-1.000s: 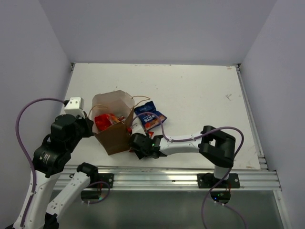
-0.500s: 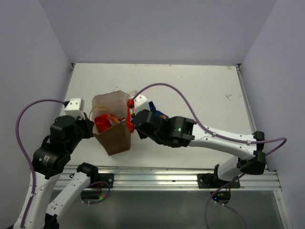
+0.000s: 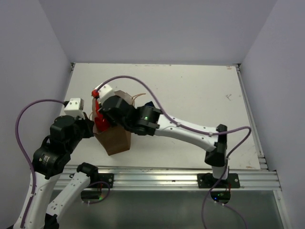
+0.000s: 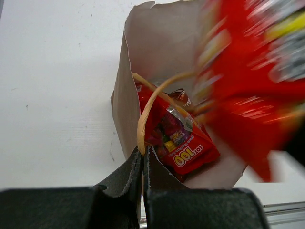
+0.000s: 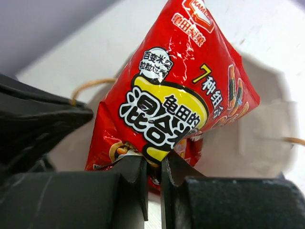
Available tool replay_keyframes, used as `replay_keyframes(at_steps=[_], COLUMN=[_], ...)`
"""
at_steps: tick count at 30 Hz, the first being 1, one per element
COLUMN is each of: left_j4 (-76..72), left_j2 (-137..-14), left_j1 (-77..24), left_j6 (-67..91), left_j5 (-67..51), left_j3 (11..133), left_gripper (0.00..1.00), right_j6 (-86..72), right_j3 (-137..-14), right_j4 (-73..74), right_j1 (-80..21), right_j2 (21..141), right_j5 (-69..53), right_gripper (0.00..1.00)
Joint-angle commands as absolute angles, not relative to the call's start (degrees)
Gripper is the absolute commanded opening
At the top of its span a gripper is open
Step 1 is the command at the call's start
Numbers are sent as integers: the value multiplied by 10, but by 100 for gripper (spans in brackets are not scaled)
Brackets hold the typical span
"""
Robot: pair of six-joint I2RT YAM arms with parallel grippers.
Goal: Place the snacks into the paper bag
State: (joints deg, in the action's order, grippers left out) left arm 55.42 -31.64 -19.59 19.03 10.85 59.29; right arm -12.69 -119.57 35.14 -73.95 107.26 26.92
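The brown paper bag point(image 3: 116, 140) stands open at the table's front left. My left gripper point(image 3: 90, 128) point(image 4: 143, 151) is shut on its twisted handle point(image 4: 145, 107) at the near rim. Inside lies a red packet with candy print point(image 4: 187, 145). My right gripper point(image 3: 101, 112) point(image 5: 152, 164) hangs over the bag's mouth, shut on the lower edge of the small red-yellow packet point(image 5: 176, 95) point(image 3: 99, 121), which shows blurred in the left wrist view point(image 4: 252, 71). The paper bag point(image 5: 259, 136) lies just behind that packet. A sliver of the blue bag point(image 3: 149, 103) peeks out behind the right arm.
The right arm point(image 3: 190, 131) stretches diagonally across the table's front half. Grey walls close in the table on the left, back and right. An aluminium rail point(image 3: 167, 174) runs along the near edge. A purple cable point(image 3: 138, 81) arcs above the bag.
My right gripper closed on the red-yellow packet beside the bag, then lifted and swung it left, over the bag's mouth. The left gripper kept its hold on the handle.
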Motion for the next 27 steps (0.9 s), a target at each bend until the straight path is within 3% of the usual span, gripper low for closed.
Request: replay_keyframes(at_steps=[1, 2, 3, 4, 6, 7, 14, 17, 21, 22, 27], left_j4=[526, 527, 529, 530, 530, 530, 531, 531, 529, 529, 528], left_j2=[-305, -304, -303, -301, -300, -299, -301, -301, -305, -306, -312], left_j1=[-197, -197, -197, -197, -197, -197, -197, -197, -197, -197, -197], left_j6=[203, 207, 207, 209, 212, 212, 220, 222, 226, 227, 230], left_j5=[100, 100, 99, 100, 100, 100, 99, 101, 100, 100, 103], left_j3=[599, 599, 598, 599, 599, 599, 598, 598, 599, 600, 603], left_gripper=[0, 0, 0, 0, 0, 0, 0, 0, 0, 0, 0], right_j6=[-112, -114, -118, -118, -113, -109, -54, -34, -118, -131, -151], right_j3=[-1198, -1194, -1188, -1167, -1147, -1138, -1225, -1138, -965, -898, -788], right_j4=[358, 360, 359, 355, 345, 343, 393, 364, 336, 325, 265], right_j1=[-740, -740, -740, -740, -740, -740, -740, -708, -586, -563, -469], right_j2=[1105, 1106, 1103, 1090, 1070, 1048, 947, 875, 800, 791, 799], right_j5=[217, 216, 216, 225, 236, 253, 373, 402, 304, 288, 202], right_gripper=[5, 6, 46, 70, 82, 98, 99, 99, 99, 99, 99])
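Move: The red snack pack is already in my right hand. The paper bag's open mouth lies about 12 cm below it, some 3 cm to the right and 1 cm ahead; the packs already inside are nearly straight below, roughly 23 cm down. The blue snack pack lies on the table 9 cm ahead, 16 cm right and 34 cm down. For my left hand, pinching the handle, the mouth is about 9 cm right, 3 cm ahead and 3 cm lower. I dip my right hand about 11 cm into the bag's mouth, spread its fingers wide and let go of the red pack, then rise clear of the bag. From there I swing about 25 cm to the right and some 10 cm forward, towards the blue pack, turning clockwise and sinking back to my starting height. My left fingers stay in place, still pinching the handle. ##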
